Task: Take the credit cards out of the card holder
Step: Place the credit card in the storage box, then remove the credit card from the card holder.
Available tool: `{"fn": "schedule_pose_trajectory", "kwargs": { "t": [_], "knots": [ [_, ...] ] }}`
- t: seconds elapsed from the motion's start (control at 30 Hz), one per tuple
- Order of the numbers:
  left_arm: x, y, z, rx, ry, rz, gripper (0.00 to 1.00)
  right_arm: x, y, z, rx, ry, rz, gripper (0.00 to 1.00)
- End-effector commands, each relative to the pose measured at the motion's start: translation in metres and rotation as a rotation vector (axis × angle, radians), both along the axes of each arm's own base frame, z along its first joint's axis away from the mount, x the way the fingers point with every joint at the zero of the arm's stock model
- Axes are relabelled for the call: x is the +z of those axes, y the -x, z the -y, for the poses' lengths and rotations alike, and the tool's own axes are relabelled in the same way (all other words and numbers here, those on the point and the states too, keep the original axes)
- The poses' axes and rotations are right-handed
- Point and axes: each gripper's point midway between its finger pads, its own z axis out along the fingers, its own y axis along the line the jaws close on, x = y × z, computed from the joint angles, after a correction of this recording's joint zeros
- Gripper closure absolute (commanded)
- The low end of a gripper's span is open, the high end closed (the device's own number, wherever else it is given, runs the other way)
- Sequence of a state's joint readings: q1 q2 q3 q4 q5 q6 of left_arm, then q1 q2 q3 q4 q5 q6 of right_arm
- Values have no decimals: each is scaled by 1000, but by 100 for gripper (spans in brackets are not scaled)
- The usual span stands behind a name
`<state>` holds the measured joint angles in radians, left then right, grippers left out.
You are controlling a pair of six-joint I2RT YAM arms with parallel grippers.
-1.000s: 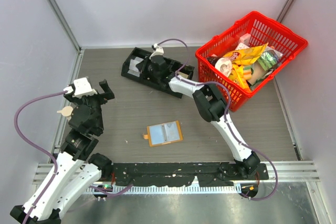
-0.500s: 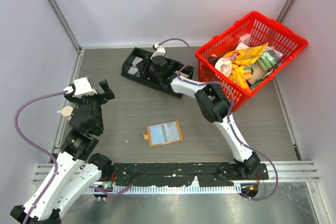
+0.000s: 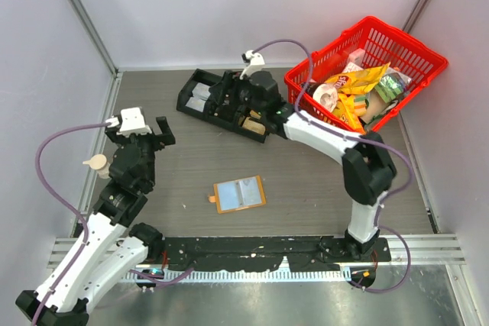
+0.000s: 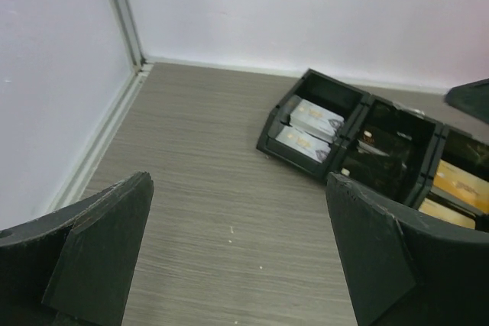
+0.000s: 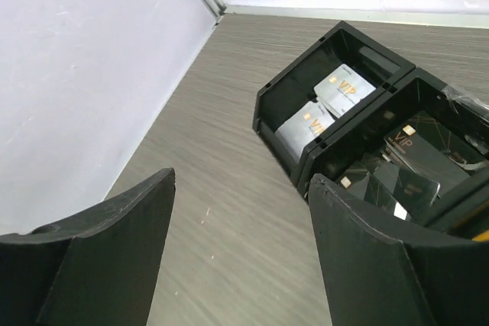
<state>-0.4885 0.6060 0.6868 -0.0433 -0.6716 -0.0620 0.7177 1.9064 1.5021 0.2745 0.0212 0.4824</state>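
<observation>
The card holder [image 3: 239, 194] lies open and flat on the table, tan-orange with two pale blue-grey inner panels, and neither gripper touches it. My right gripper [image 3: 240, 98] [image 5: 241, 181] hovers open over the black compartment tray [image 3: 200, 103], nothing between its fingers. The tray holds silver cards [image 5: 336, 97] at its left end, black cards [image 5: 419, 156] in the middle and gold cards [image 4: 458, 182] to the right. At the left of the table my left gripper [image 3: 141, 132] [image 4: 238, 181] is wide open and empty, above bare table.
A red basket [image 3: 418, 53] full of snack packs stands at the back right, close to the right arm. White walls with metal rails close in the left, back and right sides. A small round tan object [image 3: 96, 162] lies at the left wall.
My right gripper has opened and drawn back to the right over the tray, its elbow swinging out to the right. The left arm has shifted slightly to the right, its gripper still open.
</observation>
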Motion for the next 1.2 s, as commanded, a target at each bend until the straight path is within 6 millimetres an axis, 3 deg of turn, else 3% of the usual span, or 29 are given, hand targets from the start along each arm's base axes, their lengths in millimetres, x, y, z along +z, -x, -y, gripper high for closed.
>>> {"fn": "schedule_pose_trajectory", "kwargs": {
  "t": [0.0, 0.13, 0.17, 0.2, 0.23, 0.27, 0.3, 0.37, 0.53, 0.7, 0.9, 1.17],
  "knots": [
    [5, -9, 25, -108, 70, -41, 0, 6, 45, 28, 67, 51, -25, 25],
    [-4, -17, 54, -202, 162, -152, 0, -22, 77, 63, 31, 111, -111, 25],
    [-8, -18, 62, -224, 192, -186, 0, -41, 86, 71, 26, 135, -147, 25],
    [-11, -19, 71, -252, 215, -219, 0, -36, 94, 78, 22, 131, -151, 25],
    [-14, -18, 79, -280, 247, -249, 1, -52, 103, 86, 20, 153, -186, 25],
    [-22, -16, 86, -302, 272, -291, 2, -50, 110, 91, 20, 145, -198, 25],
    [-29, -14, 95, -325, 322, -328, 3, -66, 119, 96, 24, 161, -234, 26],
    [-49, -7, 112, -372, 399, -409, 6, -79, 137, 105, 41, 173, -281, 28],
    [-105, 24, 158, -462, 526, -596, 13, -119, 176, 112, 75, 208, -377, 32],
    [-151, 58, 192, -497, 511, -736, 19, -154, 206, 109, 116, 204, -473, 43],
    [-197, 79, 206, -479, 481, -866, 24, -182, 221, 104, 145, 207, -548, 51],
    [-250, 94, 203, -403, 432, -999, 46, -206, 226, 103, 159, 251, -604, 62]
  ]
}}
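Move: The card holder lies flat on the table, about 10 cm back, 23 cm right and 29 cm below the left hand. From the right hand it is some 26 cm back, 5 cm right and 24 cm below. The storage box centre is about 5 cm ahead of the right hand, straight below by 21 cm; its silver cards sit roughly 9 cm ahead and 8 cm left of that hand. Both empty hands converge on the card holder. The right hand leaves the storage box, drawing back about 23 cm, sinking some 20 and drifting right. The left edges forward, then sweeps down and right, over 20 cm each way, finally drawing back. Both tip their fingers steeply down, the left also turning clockwise, and partly close their grippers; no contact is visible. ##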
